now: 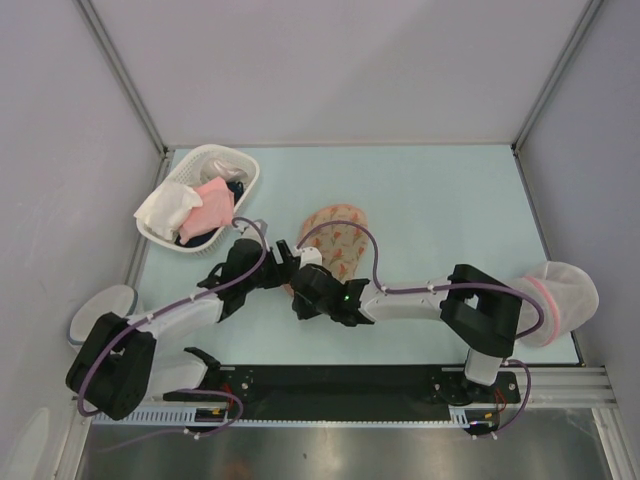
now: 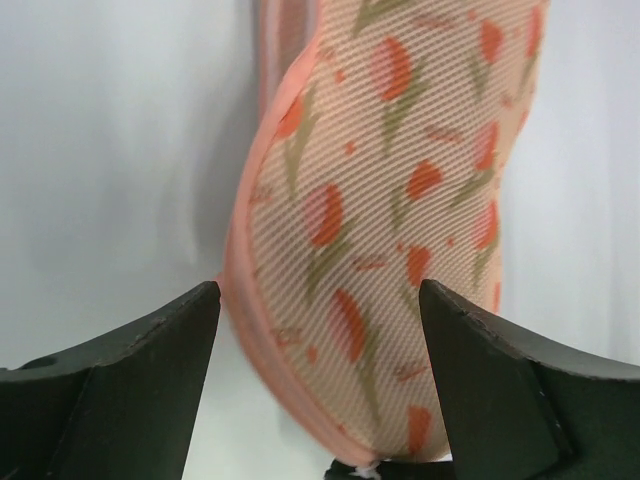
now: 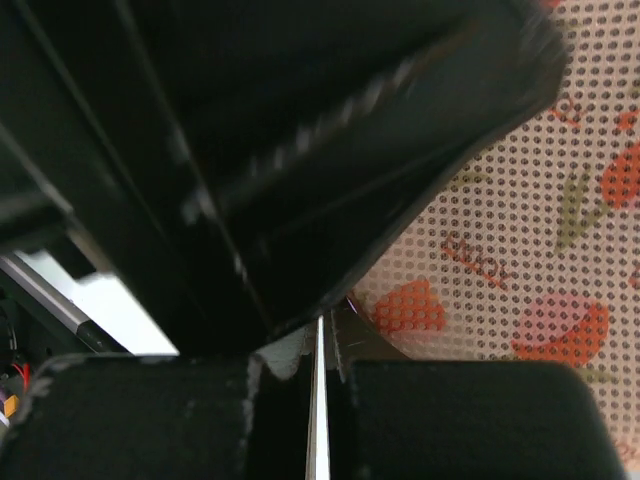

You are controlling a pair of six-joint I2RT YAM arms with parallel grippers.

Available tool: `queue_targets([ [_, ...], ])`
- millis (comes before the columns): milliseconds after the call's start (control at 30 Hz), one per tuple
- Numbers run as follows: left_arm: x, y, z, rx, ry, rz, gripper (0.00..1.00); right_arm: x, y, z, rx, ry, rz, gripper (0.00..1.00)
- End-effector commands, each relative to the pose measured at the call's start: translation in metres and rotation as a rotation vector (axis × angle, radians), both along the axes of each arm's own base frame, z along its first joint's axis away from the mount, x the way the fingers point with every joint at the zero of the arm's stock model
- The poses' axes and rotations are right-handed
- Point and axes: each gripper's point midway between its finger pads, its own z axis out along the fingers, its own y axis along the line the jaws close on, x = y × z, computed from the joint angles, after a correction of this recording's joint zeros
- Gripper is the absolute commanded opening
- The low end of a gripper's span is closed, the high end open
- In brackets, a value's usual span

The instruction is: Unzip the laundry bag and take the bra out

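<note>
The laundry bag (image 1: pixel 340 235), a flat beige-pink pouch with orange-red flowers, lies mid-table. Its near end is covered by both grippers. My left gripper (image 1: pixel 288 262) comes in from the left and stands open (image 2: pixel 320 320). The bag's rounded end with its pink rim (image 2: pixel 380 200) sits between and beyond the fingers, with a clear gap at the left finger (image 2: pixel 150 360). My right gripper (image 1: pixel 303 287) is shut (image 3: pixel 320 345) at the bag's edge, over its dotted mesh (image 3: pixel 520 260). A thin pale sliver shows between its pads; I cannot tell what it is. The bra is hidden.
A white basket (image 1: pixel 245 165) at the back left holds a pink cloth (image 1: pixel 212 203), a white cloth (image 1: pixel 165 210) and dark cloth. A white mesh dome with a pink rim (image 1: pixel 560 290) stands at the right edge. The left arm's dark body (image 3: pixel 300 150) fills the upper left of the right wrist view.
</note>
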Motion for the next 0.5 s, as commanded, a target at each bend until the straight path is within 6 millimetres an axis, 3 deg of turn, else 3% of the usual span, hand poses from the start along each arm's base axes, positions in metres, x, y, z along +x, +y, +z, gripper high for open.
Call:
queue_targets([
  [0,-0.011,0.016,-0.010,0.038,0.022,0.050,0.85,0.013,0.019,0.018,0.061,-0.033,0.027,0.00],
  [133,-0.018,0.022,-0.013,0.049,0.030,0.062,0.83,0.015,0.019,0.016,0.062,-0.030,0.026,0.00],
  [267,-0.026,0.017,-0.014,0.005,0.043,0.042,0.74,0.014,0.019,0.013,0.061,-0.022,0.026,0.00],
  [400,-0.034,0.006,-0.014,-0.063,0.053,0.012,0.53,0.013,0.021,0.011,0.066,-0.015,0.031,0.00],
  [467,-0.035,0.005,-0.016,-0.080,0.064,0.014,0.36,0.013,0.021,0.010,0.065,-0.013,0.032,0.00],
])
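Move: The stretch of the laundry bag's pink edge beside the zip lies about 4 cm back from the open left hand, 1 cm to its left and some 4 cm below. The bag's printed body spreads about 4 cm ahead, 9 cm to the right and 6 cm below; the white basket sits some 17 cm ahead and 22 cm left. From the right hand, shut on the zip end, that edge stretch is about 2 cm forward and 2 cm left, 1 cm lower. The left hand comes back towards its own base by about 3 cm, sinking some 2 cm and easing nearly 2 cm left, to bring its open fingers down around the bag's pink edge just ahead of the right fingertips; over the latter half they close from wide open to about half, though a touch on the cloth can't be made out. The right hand stays put within a centimetre, still shut on the zip end at the bag's near corner and holding it there. ##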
